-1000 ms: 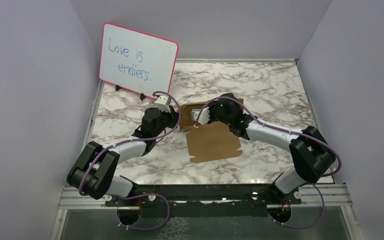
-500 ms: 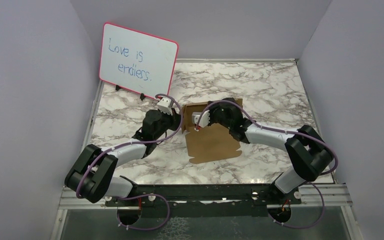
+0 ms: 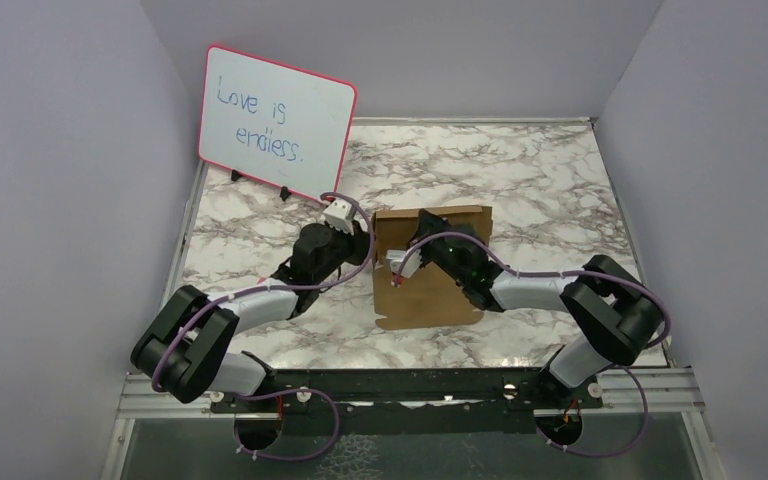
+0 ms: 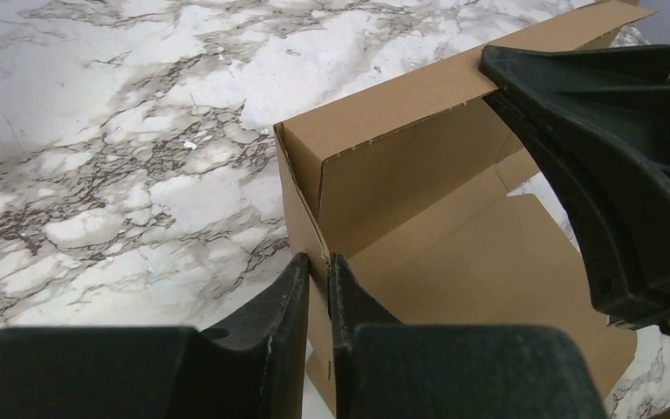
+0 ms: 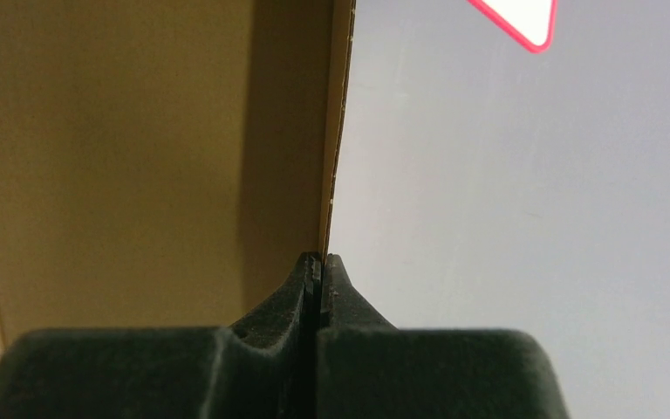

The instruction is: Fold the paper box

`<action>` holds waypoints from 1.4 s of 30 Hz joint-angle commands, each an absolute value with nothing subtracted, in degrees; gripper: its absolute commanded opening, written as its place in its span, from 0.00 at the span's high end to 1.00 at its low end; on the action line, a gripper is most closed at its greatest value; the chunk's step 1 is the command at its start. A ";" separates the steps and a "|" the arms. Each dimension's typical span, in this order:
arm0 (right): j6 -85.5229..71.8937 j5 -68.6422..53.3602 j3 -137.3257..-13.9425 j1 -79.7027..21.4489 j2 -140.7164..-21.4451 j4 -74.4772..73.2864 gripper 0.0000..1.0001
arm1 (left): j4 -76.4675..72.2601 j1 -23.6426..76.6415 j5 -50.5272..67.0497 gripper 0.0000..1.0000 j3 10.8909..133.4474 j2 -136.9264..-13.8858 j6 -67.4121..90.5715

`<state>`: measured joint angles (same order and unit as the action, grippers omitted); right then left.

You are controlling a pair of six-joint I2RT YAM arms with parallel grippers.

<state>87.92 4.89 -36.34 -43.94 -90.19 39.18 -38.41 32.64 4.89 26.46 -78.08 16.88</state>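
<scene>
The paper box (image 3: pixel 430 295) is brown cardboard in the middle of the marble table, base flat, back wall and left side wall raised. In the left wrist view the two walls of the paper box (image 4: pixel 401 166) meet at a corner. My left gripper (image 4: pixel 318 262) is shut on the upper edge of the left side wall; from above the left gripper (image 3: pixel 368 245) sits at the box's left edge. My right gripper (image 5: pixel 321 257) is shut on a thin edge of the paper box (image 5: pixel 140 131). From above the right gripper (image 3: pixel 397 268) is over the box's left half.
A pink-framed whiteboard (image 3: pixel 275 122) with handwriting stands at the back left, a little behind the left gripper. Grey walls close the table in on the left, back and right. Marble surface (image 3: pixel 550 180) shows right of and behind the box.
The box's back wall has stayed upright. The right gripper has drawn toward the near side, and the left gripper has shifted right with the side wall.
</scene>
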 commanded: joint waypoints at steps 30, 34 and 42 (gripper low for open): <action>104.61 15.59 -24.96 -53.25 -100.64 74.22 0.99 | -35.64 30.90 1.36 0.51 23.41 -62.67 15.20; 104.68 15.60 -25.03 -53.52 -100.64 74.07 0.99 | -39.10 26.50 -1.66 0.48 20.92 -60.17 18.15; 104.85 15.58 -25.27 -53.79 -100.44 74.14 0.99 | -42.45 19.78 -1.37 0.49 19.26 -64.23 21.90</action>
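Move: My left fingers are still around the top edge of the paper box's left side flap, its middle some 2 cm ahead and 3 cm below. The top strip's middle is about 13 cm right and 8 cm ahead of my left hand. My right fingers pinch that strip, its middle about 1 cm right and level ahead; from my right hand the right side flap is roughly 13 cm right, 2 cm back and 4 cm lower. I let the left side flap go: my left fingers open to about half while easing back some 2 cm, then I lift clear and sweep left, away from the box, ending about 10 cm left of where I began, turned counter-clockwise. Meanwhile my right hand keeps its pinch on the top strip, draws it back about 4 cm with the fingers tilting up some 15 degrees, then holds there. ##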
